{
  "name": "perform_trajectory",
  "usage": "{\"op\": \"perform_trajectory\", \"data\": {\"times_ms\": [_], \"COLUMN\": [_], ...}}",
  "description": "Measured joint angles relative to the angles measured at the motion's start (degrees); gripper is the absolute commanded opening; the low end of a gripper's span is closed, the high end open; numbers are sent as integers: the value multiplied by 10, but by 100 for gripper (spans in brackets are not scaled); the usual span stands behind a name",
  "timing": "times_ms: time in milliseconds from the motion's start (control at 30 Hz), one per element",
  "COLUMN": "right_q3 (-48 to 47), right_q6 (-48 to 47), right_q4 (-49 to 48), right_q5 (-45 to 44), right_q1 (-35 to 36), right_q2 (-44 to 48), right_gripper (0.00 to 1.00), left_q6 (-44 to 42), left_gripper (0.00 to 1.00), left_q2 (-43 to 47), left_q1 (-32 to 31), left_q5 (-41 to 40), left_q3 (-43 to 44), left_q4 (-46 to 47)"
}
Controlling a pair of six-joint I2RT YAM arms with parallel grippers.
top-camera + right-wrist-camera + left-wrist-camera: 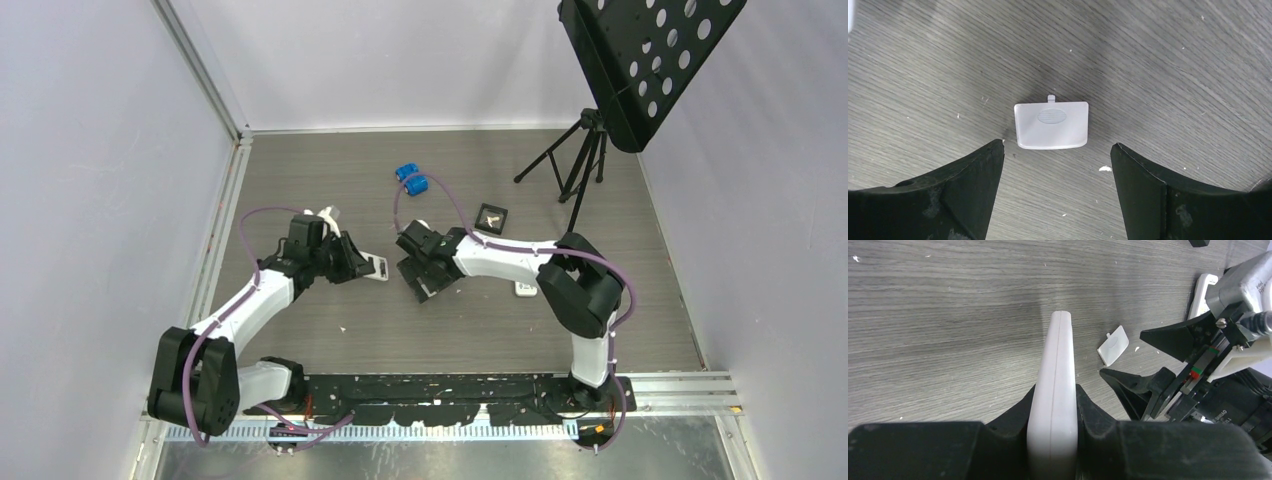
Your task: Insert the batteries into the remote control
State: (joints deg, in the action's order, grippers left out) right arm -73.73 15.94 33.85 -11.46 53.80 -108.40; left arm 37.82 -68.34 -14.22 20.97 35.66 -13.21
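Note:
The remote control (1057, 385) is a slim white slab, seen edge-on in the left wrist view, and my left gripper (1054, 405) is shut on its two flat sides. From above, the left gripper (362, 266) holds the remote control (377, 268) low over the table, left of centre. A small white battery cover (1051, 125) with a ribbed oval and a tab lies flat on the table. My right gripper (1057, 150) stands open just short of it, touching nothing. The cover (1113, 345) also shows between the right gripper's fingertips (1120, 377). The batteries are at the back centre.
Two blue batteries (411, 180) lie at the back centre. A small black square item (491, 215) sits right of them. A small white piece (525, 289) lies by the right arm. A tripod (577, 165) with a perforated black stand (640, 60) occupies the back right. Walls bound both sides.

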Motion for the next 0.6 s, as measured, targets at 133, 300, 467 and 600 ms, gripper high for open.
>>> {"op": "perform_trajectory", "data": {"times_ms": [133,300,467,600], "right_q3": [-3,-16,-18,-26], "right_q6": [-10,-11,-12,-13], "right_q4": [0,1,2,10], "right_q5": [9,32,47,62], "right_q1": [-3,-7,-18,-25], "right_q2": [-11,-24,-26,-31], "right_gripper": [67,67,64,64], "left_q6": [-6,-7,-8,-8], "left_gripper": [0,0,0,0], "left_q2": [0,0,0,0], "left_q1": [0,0,0,0], "left_q5": [0,2,9,17], "left_q3": [0,4,11,14], "left_q4": [-6,-11,-13,-15]}}
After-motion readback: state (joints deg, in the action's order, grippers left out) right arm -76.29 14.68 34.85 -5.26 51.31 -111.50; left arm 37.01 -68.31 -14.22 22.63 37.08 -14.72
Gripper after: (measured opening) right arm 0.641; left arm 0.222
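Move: The battery cover lies flat on the table almost between my right fingertips, about 2 cm below my hand and some 1 cm ahead and 1 cm left. From there, my left hand's white remote is roughly 10 cm left, 2 cm ahead and 6 cm higher. The other remote lies about 17 cm right and 2 cm ahead, and the black tray 11 cm right and 12 cm ahead. From my left hand, the cover is some 10 cm right, 2 cm back and 8 cm below. I close my right fingers partway, bringing one tip in to each short end of the battery cover, while I sink my right hand about 1 cm towards the table and edge it slightly left. My wrist tips about 5 degrees, swinging the fingertips back towards my base. By the end both tips seem just to touch the cover. ##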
